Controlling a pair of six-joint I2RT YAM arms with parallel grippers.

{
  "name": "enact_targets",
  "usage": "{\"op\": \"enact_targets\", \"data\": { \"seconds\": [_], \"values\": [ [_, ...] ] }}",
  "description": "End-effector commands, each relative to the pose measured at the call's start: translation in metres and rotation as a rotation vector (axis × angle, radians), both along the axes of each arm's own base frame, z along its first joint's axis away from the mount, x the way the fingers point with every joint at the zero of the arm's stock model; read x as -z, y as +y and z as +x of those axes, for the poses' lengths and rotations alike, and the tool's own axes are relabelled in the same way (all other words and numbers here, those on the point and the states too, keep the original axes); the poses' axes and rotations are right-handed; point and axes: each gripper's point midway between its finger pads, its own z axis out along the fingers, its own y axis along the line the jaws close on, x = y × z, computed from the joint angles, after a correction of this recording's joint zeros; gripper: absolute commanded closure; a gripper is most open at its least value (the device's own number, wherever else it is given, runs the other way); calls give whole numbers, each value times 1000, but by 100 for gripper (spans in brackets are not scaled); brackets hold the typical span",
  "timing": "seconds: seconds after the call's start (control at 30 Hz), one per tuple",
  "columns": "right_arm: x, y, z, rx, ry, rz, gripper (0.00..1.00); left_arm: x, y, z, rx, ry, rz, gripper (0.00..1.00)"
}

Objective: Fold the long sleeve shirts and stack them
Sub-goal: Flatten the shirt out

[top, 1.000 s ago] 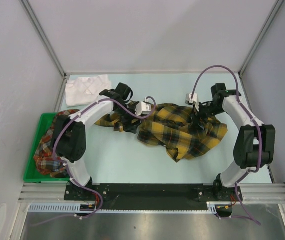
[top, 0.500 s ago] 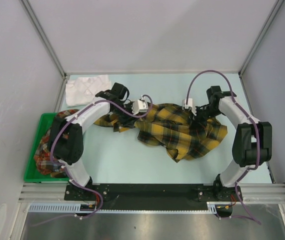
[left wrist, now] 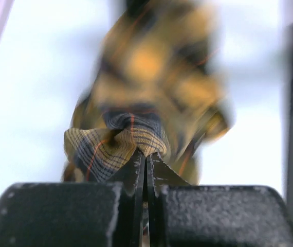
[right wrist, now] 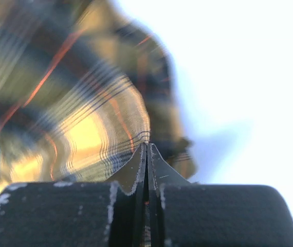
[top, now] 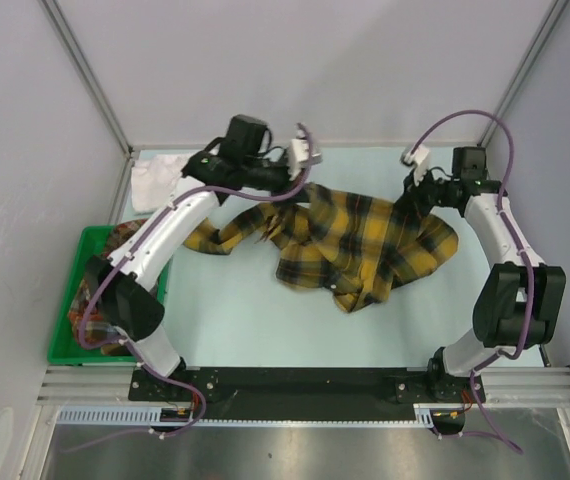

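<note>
The yellow-and-black plaid shirt point(top: 360, 245) hangs stretched between both grippers above the pale table, its lower part still crumpled on the surface. My left gripper point(top: 298, 178) is shut on the shirt's upper left edge point(left wrist: 121, 139). My right gripper point(top: 412, 190) is shut on its upper right edge point(right wrist: 110, 128). The white shirt point(top: 160, 178) lies folded at the back left corner, partly behind the left arm. The red-orange plaid shirt point(top: 100, 285) lies bunched in the green bin.
The green plastic bin point(top: 70, 335) sits at the table's left edge. Grey walls close in the back and both sides. The black arm base rail point(top: 295, 385) runs along the near edge.
Both grippers have risen and moved toward the back wall, lifting the yellow plaid shirt's top edge off the table and spreading it wider. The cloth has shifted back with them.
</note>
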Motion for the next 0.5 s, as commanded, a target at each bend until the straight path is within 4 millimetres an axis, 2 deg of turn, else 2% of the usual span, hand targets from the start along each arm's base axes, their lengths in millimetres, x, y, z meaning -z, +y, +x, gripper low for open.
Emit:
{"op": "enact_targets", "data": {
  "seconds": [0.0, 0.03, 0.07, 0.1, 0.13, 0.17, 0.2, 0.23, 0.27, 0.3, 0.33, 0.37, 0.4, 0.43, 0.47],
  "values": [
    [-68, -14, 64, 253, -156, 241, 100, -96, -120, -88, 284, 36, -259, 99],
    [-67, -16, 71, 287, -126, 275, 100, -105, -136, -93, 308, 26, -283, 95],
    [-69, -24, 77, 326, -110, 306, 100, -83, -165, -97, 330, 59, -256, 91],
    [-80, -28, 84, 378, -89, 381, 100, -100, -176, -100, 343, 39, -291, 79],
    [-83, -35, 91, 408, -78, 423, 100, -93, -188, -103, 367, 55, -289, 71],
    [-86, -48, 94, 443, -73, 459, 100, -79, -201, -119, 437, 99, -279, 64],
    [-99, -54, 100, 473, -71, 534, 100, -67, -205, -127, 473, 101, -262, 54],
    [-102, -57, 100, 466, -55, 567, 100, -53, -202, -136, 497, 126, -224, 47],
    [-102, -68, 101, 489, -31, 602, 100, -41, -200, -145, 519, 127, -192, 42],
    [-106, -71, 100, 488, -31, 625, 100, -16, -181, -147, 493, 126, -125, 36],
    [-110, -70, 96, 475, -3, 657, 100, -7, -175, -139, 458, 94, -137, 34],
    [-113, -71, 91, 472, -4, 666, 100, 59, -139, -127, 359, 198, -55, 31],
    [-117, -75, 88, 473, -18, 671, 100, 36, -126, -112, 287, 117, -156, 10],
    [-119, -73, 82, 455, -12, 681, 100, 57, -107, -101, 222, 118, -133, 5],
    [-124, -72, 75, 445, -25, 682, 100, 104, -79, -93, 143, 152, -46, 3]
  ]
}}
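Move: Both closed hands still hold the plaid shirt, its main panel lifted between them. The shirt's near corner lies about 14 cm back and 15 cm right of the left hand, some 19 cm below; the sleeve end lies about 20 cm to its left, level with it. The far right table corner is roughly 18 cm ahead and 17 cm right of the right hand, 10 cm below; the loose right-hand cloth is about 7 cm back and 6 cm to its right. The left fingers let go of the shirt and open nearly wide as that arm sweeps fast to the right and back, rising about 10 cm, then dips steeply and curls a little left towards the shirt's near side. Meanwhile the right hand keeps its pinch and draws the cloth forward and right some 12 cm and upward, towards the table's far right corner, rolling its left side up and turning clockwise about 30 degrees. ##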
